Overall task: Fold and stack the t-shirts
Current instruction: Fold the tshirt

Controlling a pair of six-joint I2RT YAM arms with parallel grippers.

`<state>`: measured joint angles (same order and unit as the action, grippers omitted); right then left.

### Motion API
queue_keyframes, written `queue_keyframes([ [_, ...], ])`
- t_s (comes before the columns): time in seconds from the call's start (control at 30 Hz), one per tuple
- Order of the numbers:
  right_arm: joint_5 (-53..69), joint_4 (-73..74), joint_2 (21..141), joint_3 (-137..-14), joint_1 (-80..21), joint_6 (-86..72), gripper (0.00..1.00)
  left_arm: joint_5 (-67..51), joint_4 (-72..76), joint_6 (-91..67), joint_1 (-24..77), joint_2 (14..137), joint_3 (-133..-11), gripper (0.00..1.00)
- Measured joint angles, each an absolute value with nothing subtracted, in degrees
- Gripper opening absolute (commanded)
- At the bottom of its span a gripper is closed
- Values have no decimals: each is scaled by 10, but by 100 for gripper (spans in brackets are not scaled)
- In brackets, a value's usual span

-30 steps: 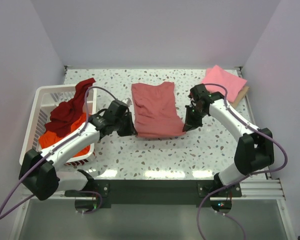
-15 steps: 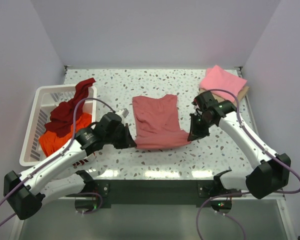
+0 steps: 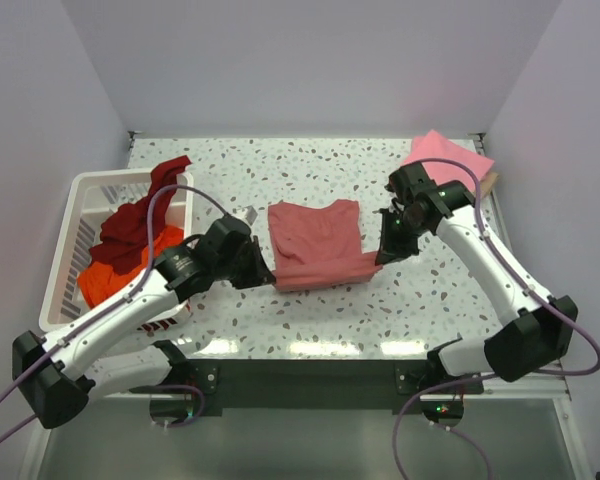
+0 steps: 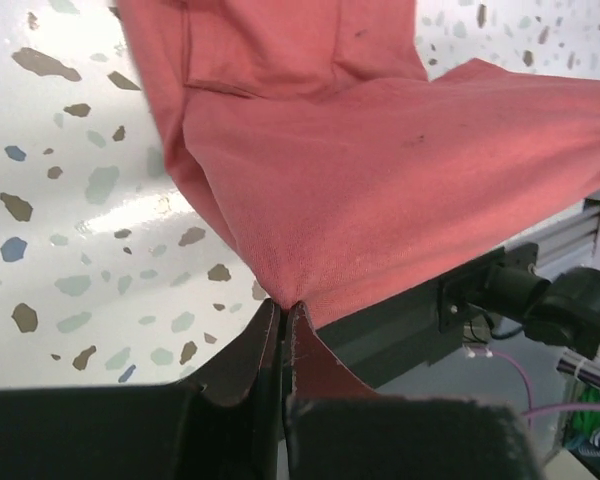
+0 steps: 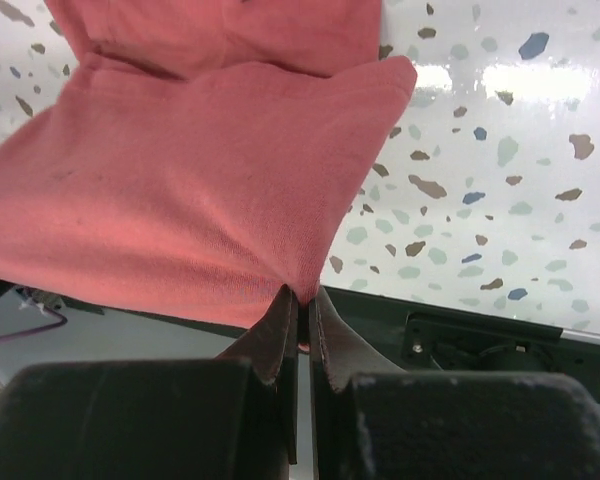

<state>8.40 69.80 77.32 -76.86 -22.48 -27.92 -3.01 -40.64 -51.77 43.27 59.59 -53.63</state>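
Note:
A dusty rose-red t-shirt [image 3: 315, 240] lies mid-table with its near edge lifted off the surface. My left gripper [image 3: 263, 275] is shut on its near left corner, and the cloth [image 4: 380, 180] fans out from the pinched tips [image 4: 283, 310]. My right gripper [image 3: 383, 252] is shut on the near right corner, where the same shirt [image 5: 180, 200] rises from its jaws [image 5: 302, 300]. A folded bright pink t-shirt [image 3: 446, 166] lies at the back right. A dark maroon t-shirt [image 3: 140, 215] and an orange one [image 3: 110, 275] fill the basket.
The white slatted basket [image 3: 72, 215] stands at the left edge of the speckled table [image 3: 300, 165]. A brown board [image 3: 489, 186] shows under the pink shirt. Walls close in the back and both sides. The table's front rail [image 4: 500, 290] runs below the lifted cloth.
Both grippers have drawn the shirt's near edge up, so the shirt looks shorter. The left arm has risen a little; the right wrist has risen too.

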Motion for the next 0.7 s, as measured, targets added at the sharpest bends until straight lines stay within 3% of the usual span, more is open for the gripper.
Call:
queue_keyframes([
  [0.3,81,668,904,-854,-216,-285,0,17,-386,-516,421,696,-559,0],
  [0.7,87,661,1050,-1029,-192,-271,0,0,-331,-472,302,778,-623,0],
])
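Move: Both hands already pinch the t-shirt's raised near edge. The middle of its far edge, flat on the table, lies about 24 cm ahead of the left hand and 10 cm to its right, some 15 cm lower. From the right hand it is about 20 cm ahead and 13 cm left. The laundry basket's middle stands roughly 38 cm left of the left hand, 10 cm farther out; the pink folded shirt sits some 28 cm ahead of the right hand and 26 cm right. Keeping their pinch on the two ends of the raised edge, both hands carry it forward over the lying part towards the far edge. The right goes nearly 14 cm, drifting about 3 cm left; the left goes 11.5 cm, first dipping about 3 cm and then running nearly level, while its wrist turns some 10 degrees counter-clockwise. ##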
